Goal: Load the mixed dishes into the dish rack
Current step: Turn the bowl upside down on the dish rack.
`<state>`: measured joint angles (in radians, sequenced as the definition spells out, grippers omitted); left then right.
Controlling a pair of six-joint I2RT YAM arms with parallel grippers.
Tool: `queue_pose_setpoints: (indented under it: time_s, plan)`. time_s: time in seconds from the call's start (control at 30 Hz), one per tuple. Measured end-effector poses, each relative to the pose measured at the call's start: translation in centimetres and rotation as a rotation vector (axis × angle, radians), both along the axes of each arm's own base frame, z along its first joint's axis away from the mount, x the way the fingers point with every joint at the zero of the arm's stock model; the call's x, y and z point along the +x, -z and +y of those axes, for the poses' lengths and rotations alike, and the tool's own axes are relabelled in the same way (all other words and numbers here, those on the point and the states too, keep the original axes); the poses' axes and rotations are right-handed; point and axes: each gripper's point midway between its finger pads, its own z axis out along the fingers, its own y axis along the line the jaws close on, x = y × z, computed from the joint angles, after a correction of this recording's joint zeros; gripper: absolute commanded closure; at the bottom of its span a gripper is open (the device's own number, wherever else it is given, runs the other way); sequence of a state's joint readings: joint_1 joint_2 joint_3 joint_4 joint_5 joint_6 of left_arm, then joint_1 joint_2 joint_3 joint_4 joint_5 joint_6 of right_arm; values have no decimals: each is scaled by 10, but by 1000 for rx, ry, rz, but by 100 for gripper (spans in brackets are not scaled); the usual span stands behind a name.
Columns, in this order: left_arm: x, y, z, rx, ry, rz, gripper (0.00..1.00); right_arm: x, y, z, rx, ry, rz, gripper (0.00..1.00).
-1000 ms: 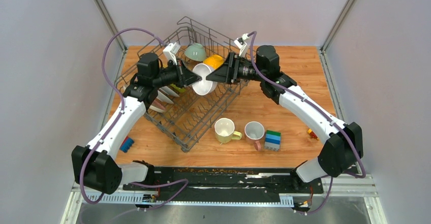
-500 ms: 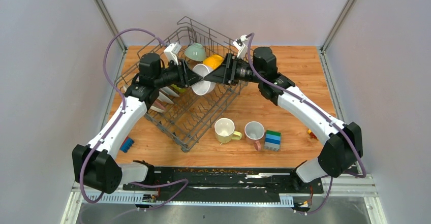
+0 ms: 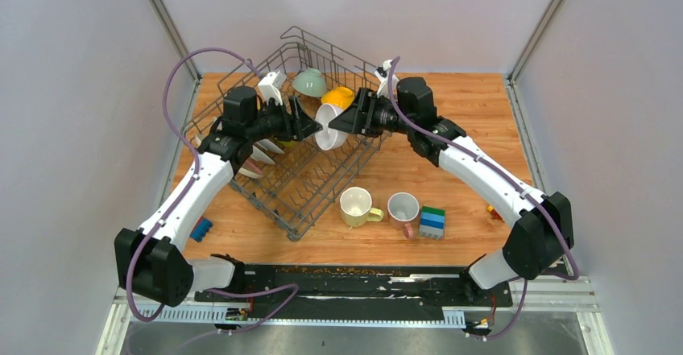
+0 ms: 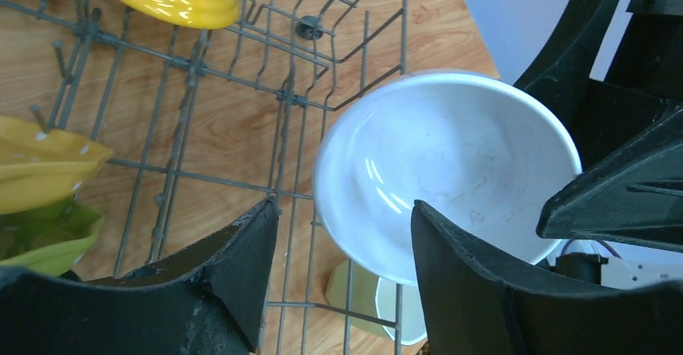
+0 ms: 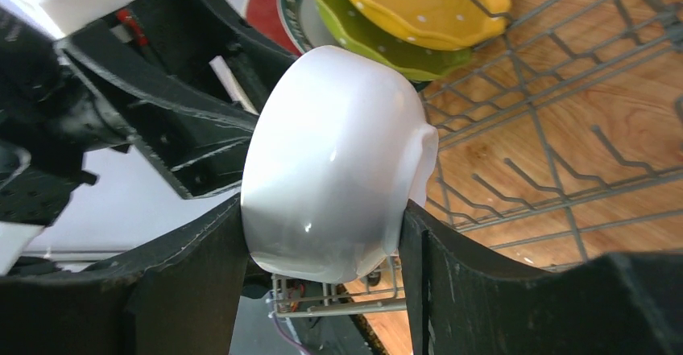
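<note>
A white bowl (image 3: pixel 328 125) hangs tilted over the dish rack (image 3: pixel 300 198), its hollow toward the left arm. My right gripper (image 5: pixel 322 242) is shut on the white bowl (image 5: pixel 338 178), one finger at its rim, the other at its base. My left gripper (image 4: pixel 346 242) stands open beside the bowl's rim (image 4: pixel 447 170), its left finger well off it. In the rack are standing plates (image 3: pixel 262 154), a pale green bowl (image 3: pixel 309 82) and a yellow-orange bowl (image 3: pixel 338 97). A pale yellow mug (image 3: pixel 355 206) and a white pink-handled mug (image 3: pixel 403 208) stand on the table.
Stacked green-blue blocks (image 3: pixel 432 221) sit right of the mugs. A small blue block (image 3: pixel 200 229) lies near the left arm, a small red piece (image 3: pixel 494 211) near the right arm. The rack's raised wire sides and upright tines are below both grippers.
My left gripper has opened and let go of the white bowl. The bowl, held by the right gripper alone, has tipped more upright and shifted slightly toward the far right.
</note>
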<state>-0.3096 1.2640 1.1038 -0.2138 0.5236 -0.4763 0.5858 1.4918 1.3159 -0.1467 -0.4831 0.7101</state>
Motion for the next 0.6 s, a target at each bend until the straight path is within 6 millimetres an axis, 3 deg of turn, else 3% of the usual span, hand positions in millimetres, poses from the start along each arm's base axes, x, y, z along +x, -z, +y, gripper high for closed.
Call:
queue_pose_setpoints:
  time_s: [0.17, 0.33, 0.6]
  plan:
    - [3, 4, 11, 42, -65, 0, 23, 14, 21, -5, -81, 57, 7, 72]
    - [-3, -12, 30, 69, -156, -71, 13, 41, 41, -12, -217, 129, -21, 72]
    - [-8, -26, 49, 86, -252, -139, 8, 69, 48, -24, -356, 198, -92, 72]
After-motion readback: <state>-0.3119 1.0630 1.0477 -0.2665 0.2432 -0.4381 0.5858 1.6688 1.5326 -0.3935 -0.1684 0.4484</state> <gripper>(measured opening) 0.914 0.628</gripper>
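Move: The right hand holds the white bowl, bound for the free rack spot roughly 9 cm ahead, 7 cm to its right and 14 cm below. From that hand, the yellow bowl sits about 13 cm ahead and 2 cm right, the green bowl some 18 cm ahead and 6 cm left, both around 14 cm lower. From the left hand, that spot is some 9 cm ahead, 10 cm right and 13 cm below. Right carries the gripped bowl forward and down about 8 cm, fingers tipping downward; left withdraws leftward and up, opening wider. ##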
